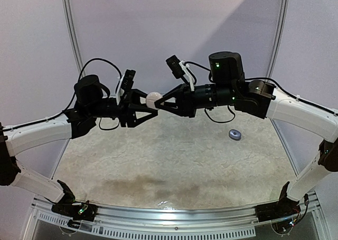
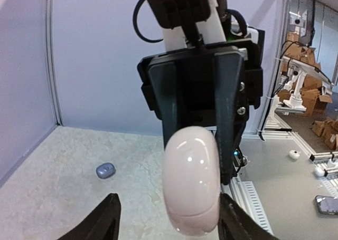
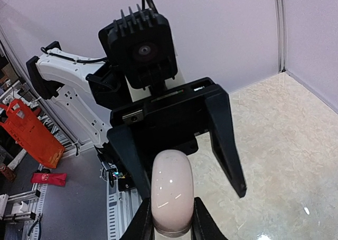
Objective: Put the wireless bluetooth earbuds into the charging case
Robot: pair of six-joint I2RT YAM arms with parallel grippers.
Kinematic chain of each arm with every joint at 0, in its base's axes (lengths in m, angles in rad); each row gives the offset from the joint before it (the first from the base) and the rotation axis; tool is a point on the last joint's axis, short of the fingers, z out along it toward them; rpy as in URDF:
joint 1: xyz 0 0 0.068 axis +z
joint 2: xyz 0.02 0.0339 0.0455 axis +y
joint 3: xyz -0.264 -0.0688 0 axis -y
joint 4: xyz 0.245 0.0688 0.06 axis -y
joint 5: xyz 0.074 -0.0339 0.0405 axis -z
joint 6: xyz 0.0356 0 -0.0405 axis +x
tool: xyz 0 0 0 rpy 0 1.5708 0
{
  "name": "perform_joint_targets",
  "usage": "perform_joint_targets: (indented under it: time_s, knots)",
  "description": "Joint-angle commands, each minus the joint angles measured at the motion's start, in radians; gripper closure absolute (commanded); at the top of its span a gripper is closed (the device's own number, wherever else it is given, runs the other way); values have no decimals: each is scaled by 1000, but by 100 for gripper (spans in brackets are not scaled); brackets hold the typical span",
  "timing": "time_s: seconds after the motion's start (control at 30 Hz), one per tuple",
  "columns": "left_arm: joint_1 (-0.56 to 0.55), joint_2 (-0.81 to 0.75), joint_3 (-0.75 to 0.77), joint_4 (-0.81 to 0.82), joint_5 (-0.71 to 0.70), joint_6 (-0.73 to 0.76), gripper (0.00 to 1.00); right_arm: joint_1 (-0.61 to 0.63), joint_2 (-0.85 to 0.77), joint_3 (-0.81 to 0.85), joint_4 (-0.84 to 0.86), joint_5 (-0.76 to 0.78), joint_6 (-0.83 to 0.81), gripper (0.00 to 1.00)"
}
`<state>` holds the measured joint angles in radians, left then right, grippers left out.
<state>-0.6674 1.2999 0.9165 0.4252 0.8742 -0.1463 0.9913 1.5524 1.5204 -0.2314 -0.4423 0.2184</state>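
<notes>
A pale pink oval charging case (image 1: pixel 153 99) hangs in mid-air above the table, its lid shut. My right gripper (image 1: pixel 160 104) is shut on one end of it, and the right wrist view shows both fingers pressed against the case (image 3: pixel 172 190). My left gripper (image 1: pixel 147 104) faces it from the other side, open. Its fingertips (image 2: pixel 110 208) stand wide on either side of the case (image 2: pixel 193 179); the left one is well apart from it. A small grey-blue object (image 1: pixel 234 135) lies on the table at the right, and the left wrist view shows this object (image 2: pixel 105 170) too.
The marbled tabletop (image 1: pixel 169 161) runs to a metal rail (image 1: pixel 169 214) at the near edge. White walls (image 1: pixel 158 24) close in the back and sides. Both arms meet high over the table's back middle.
</notes>
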Motion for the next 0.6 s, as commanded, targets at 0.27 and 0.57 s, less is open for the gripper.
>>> perform_joint_targets:
  time_s: [0.27, 0.57]
  knots:
    - [1, -25, -7, -195, -239, 175, 1, -196, -90, -296, 4, -17, 309, 100]
    - [3, -40, -18, -235, -283, 223, 1, -402, 67, -606, 68, -188, 522, 100]
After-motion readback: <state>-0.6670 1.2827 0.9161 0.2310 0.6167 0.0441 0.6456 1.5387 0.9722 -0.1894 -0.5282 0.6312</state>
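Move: Between the two hands is the closed white charging case, already pinched by the right fingers. It sits roughly 2 cm to the right of the left hand point, 1 cm back and 2 cm above. For the right hand, the bare tabletop it makes for lies about 8 cm ahead, 17 cm to its right and 36 cm down. The purple case stands some 13 cm farther out and 15 cm further right of that spot. Carrying the white case out from between the still-opening left fingers, the right hand first eases right and forward, then plunges towards the bare tabletop: about 23 cm down, 13 cm right and 7 cm forward. Its grip stays shut while the wrist rolls some 50 degrees and the fingers tip further down. The left fingers spread from half open to fully open as that hand drifts about 4 cm forward and nearly as far down. ##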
